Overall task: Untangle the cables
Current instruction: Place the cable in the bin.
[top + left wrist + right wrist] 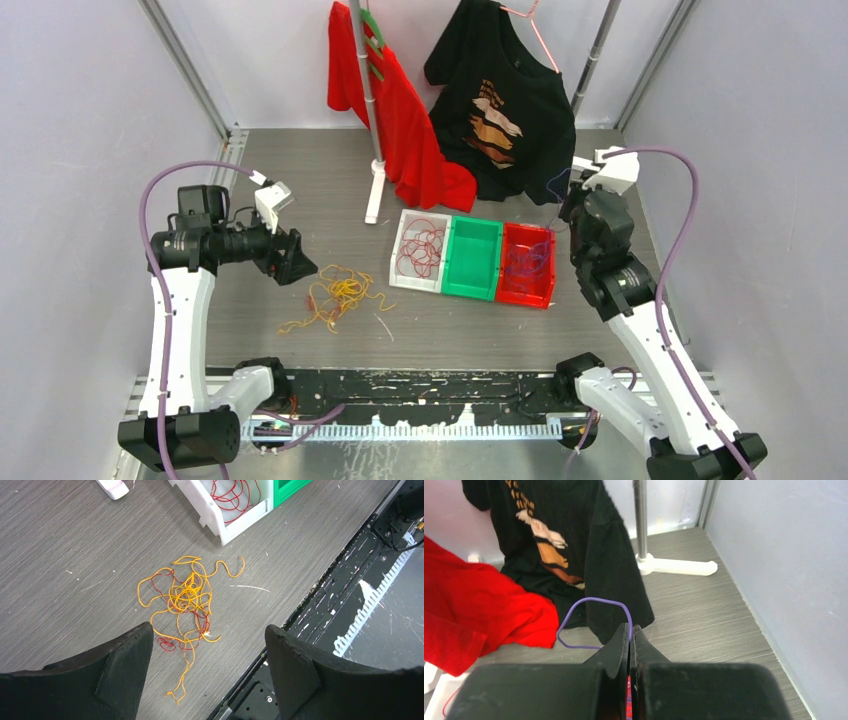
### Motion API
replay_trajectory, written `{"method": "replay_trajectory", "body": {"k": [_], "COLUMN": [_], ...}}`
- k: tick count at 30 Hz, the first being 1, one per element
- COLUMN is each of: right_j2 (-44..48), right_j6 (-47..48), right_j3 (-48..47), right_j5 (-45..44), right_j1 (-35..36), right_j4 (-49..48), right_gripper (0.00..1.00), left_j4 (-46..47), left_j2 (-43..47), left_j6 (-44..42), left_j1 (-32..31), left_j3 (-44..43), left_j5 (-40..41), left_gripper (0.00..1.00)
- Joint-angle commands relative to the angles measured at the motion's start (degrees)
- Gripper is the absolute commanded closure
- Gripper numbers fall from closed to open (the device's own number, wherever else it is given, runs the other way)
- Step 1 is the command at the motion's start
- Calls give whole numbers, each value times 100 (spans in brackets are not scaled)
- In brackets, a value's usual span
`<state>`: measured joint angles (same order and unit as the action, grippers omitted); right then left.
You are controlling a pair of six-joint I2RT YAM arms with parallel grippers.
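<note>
A tangle of yellow and red cables [335,295] lies loose on the table left of centre; the left wrist view shows it [185,597] just ahead of my fingertips. My left gripper [300,268] hovers at its left edge, open and holding nothing [208,626]. Red cables [422,248] lie coiled in the white bin [396,262]. Purple cables [527,260] lie in the red bin [548,285]. My right gripper [630,630] is raised beside the red bin, shut on a thin purple cable [594,601] that loops out past its tips.
A green bin [473,258] sits between the white and red ones. A white-footed clothes stand [375,190] holds a red shirt [410,130]; a black shirt [505,100] hangs at the back. The black base rail [420,395] runs along the near edge.
</note>
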<state>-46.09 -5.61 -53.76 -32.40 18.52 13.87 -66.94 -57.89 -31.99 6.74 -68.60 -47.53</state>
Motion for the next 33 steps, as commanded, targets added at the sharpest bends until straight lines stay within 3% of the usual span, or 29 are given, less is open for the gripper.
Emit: {"method": "replay_trajectory", "body": {"k": [1,14,18,24,33], "right_j2": [-358,-1220,-1397,-2241,-2420], "right_j6": [-285,-813,-1552,-2886,-3958], "right_j3": [82,678,665,216,614], "right_j5": [461,179,355,353,502], "right_j1": [-24,-34,-39,-34,-43], "right_j4": [58,144,481,1828,1730], "right_gripper": [99,99,99,99,99], "left_j4": [-45,-56,-94,-117,-166], "left_j2": [16,-30,-41,-85,-11], "left_j6": [-67,-160,-240,-378,-571], "left_j1": [-26,-28,-33,-33,-31], "left_j3": [-255,-242,-225,-208,-144], "left_j5": [-90,-78,-39,51,127], "left_gripper": [18,18,18,18,17]}}
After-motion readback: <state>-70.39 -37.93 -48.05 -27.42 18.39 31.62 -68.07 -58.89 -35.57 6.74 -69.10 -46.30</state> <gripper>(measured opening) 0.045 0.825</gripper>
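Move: Under the right hand, which already grips the purple cable by a loop, lies the red bin: its middle is some 30 cm down, about 5 cm left and 2 cm ahead. The green bin adjoins it, about 17 cm left and 4 cm ahead of the hand, with the white bin some 28 cm left and 6 cm ahead. From the left hand the red bin lies roughly 43 cm right, 12 cm ahead and 22 cm down. Lowering the held purple cable towards the red bin, the right hand sinks about 22 cm, easing a few centimetres left; a slight forward reach early on is taken back later. The wrist tips the fingers from nearly level to steeply forward-and-down, some 40 degrees in all, and the fingers stay shut on the cable. ##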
